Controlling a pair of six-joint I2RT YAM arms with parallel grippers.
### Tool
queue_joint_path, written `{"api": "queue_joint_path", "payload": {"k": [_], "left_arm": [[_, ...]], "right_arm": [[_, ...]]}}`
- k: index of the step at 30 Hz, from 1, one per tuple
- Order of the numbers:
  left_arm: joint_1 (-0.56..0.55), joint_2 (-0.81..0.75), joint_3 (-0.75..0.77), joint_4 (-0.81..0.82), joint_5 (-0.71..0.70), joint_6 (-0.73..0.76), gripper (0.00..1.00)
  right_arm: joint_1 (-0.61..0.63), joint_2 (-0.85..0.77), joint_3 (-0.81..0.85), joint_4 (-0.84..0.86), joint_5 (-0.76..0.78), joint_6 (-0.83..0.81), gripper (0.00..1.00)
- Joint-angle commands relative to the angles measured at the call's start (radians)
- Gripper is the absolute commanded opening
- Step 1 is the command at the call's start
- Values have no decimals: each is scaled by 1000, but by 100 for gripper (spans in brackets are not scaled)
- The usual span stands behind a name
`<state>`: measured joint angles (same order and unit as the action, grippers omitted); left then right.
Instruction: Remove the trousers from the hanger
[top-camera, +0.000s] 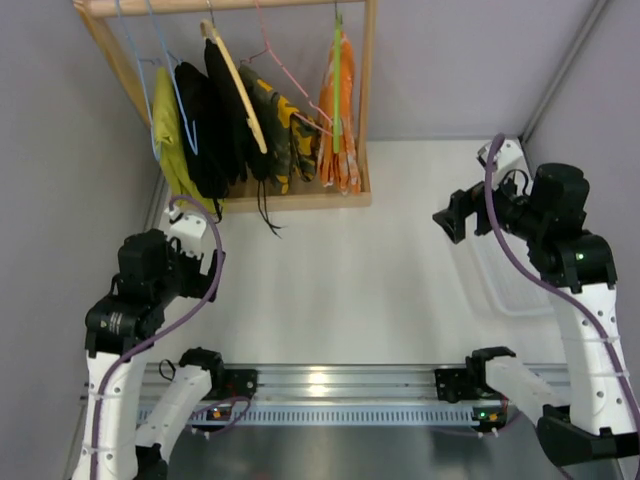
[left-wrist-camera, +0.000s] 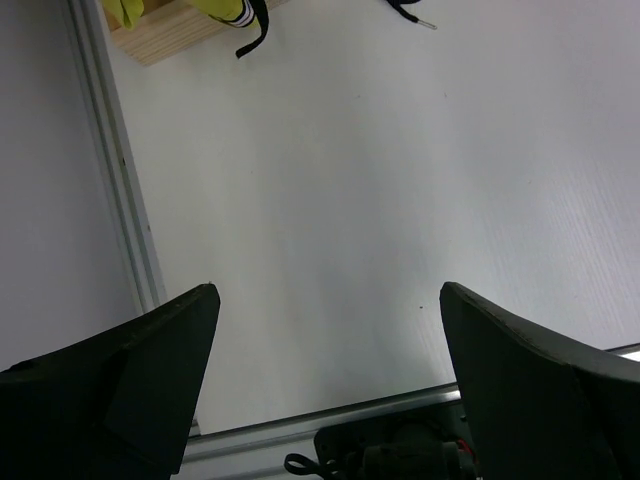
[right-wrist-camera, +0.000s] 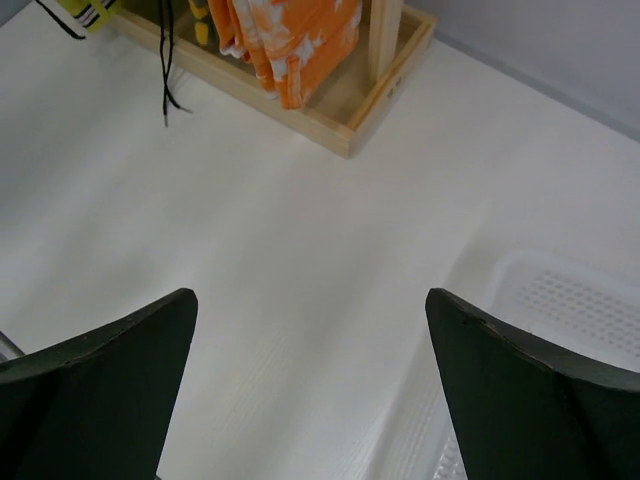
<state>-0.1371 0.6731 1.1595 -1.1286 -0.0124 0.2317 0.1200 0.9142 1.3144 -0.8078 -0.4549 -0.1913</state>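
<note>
The bright orange trousers (top-camera: 340, 130) hang at the right end of the wooden rack (top-camera: 366, 90), draped over a thin lime-green hanger (top-camera: 337, 70). Their lower ends (right-wrist-camera: 290, 35) reach into the rack's base tray in the right wrist view. My right gripper (top-camera: 455, 215) (right-wrist-camera: 310, 300) hovers open over the table, to the right of the rack and apart from the trousers. My left gripper (top-camera: 188, 222) (left-wrist-camera: 330, 295) is open too, low near the rack's left corner, with nothing between its fingers.
Also on the rail hang a yellow-green garment (top-camera: 170, 140), black clothes (top-camera: 205, 120), a camouflage garment (top-camera: 285, 130), a wooden hanger (top-camera: 240, 90) and a pink wire hanger (top-camera: 285, 65). Black cords (top-camera: 268, 215) dangle past the base. A white basket (top-camera: 510, 280) (right-wrist-camera: 580, 300) stands at the right.
</note>
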Motion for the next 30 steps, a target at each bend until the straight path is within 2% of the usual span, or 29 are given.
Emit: {"api": "queue_joint_path", "payload": {"k": [1,6,11,14,19,28,30], "left_arm": [[43,22,77,-5,58,-63,98],[126,54,170,-13,169,-110,99],[203,79,222,-5,183,-170,99],[211,83,244,-5,200,-183,99],[218,92,278,6,207,-229,97],[306,137,336,19,399,-321,96],[312,141,339,20,402,-322,96]], "right_arm": [[3,86,176,-22,-34,12,100],[21,263,434,-25,-60,65,99],[73,480,692,-7,-134,200,99],[99,544,720,108,-185,404,99],[167,627,752,281,-194,601,99],[234,831,852,573,-192,967,99],[239,868,852,620,-191,1047,94]]}}
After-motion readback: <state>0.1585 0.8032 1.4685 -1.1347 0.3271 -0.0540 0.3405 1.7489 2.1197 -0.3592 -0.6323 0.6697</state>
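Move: The green hanger carrying the orange trousers is ahead of my right hand, about 18 cm forward, 23 cm left and 9 cm up, the trousers' middle some 6 cm below it. The rack's right post stands roughly 24 cm ahead and 17 cm left, and the camouflage trousers about 17 cm ahead and 33 cm left. From my left hand the orange trousers are around 24 cm forward, 25 cm right and 11 cm up. I climb steeply forward with my right hand, then swing left and further forward, nearly level, to bring its open fingers up close to the green hanger: about 15 cm each way forward, left and up. As I go I roll the wrist some 40 degrees, left side rising. My left hand rises about 9 cm, still open, tipping its left side down. ##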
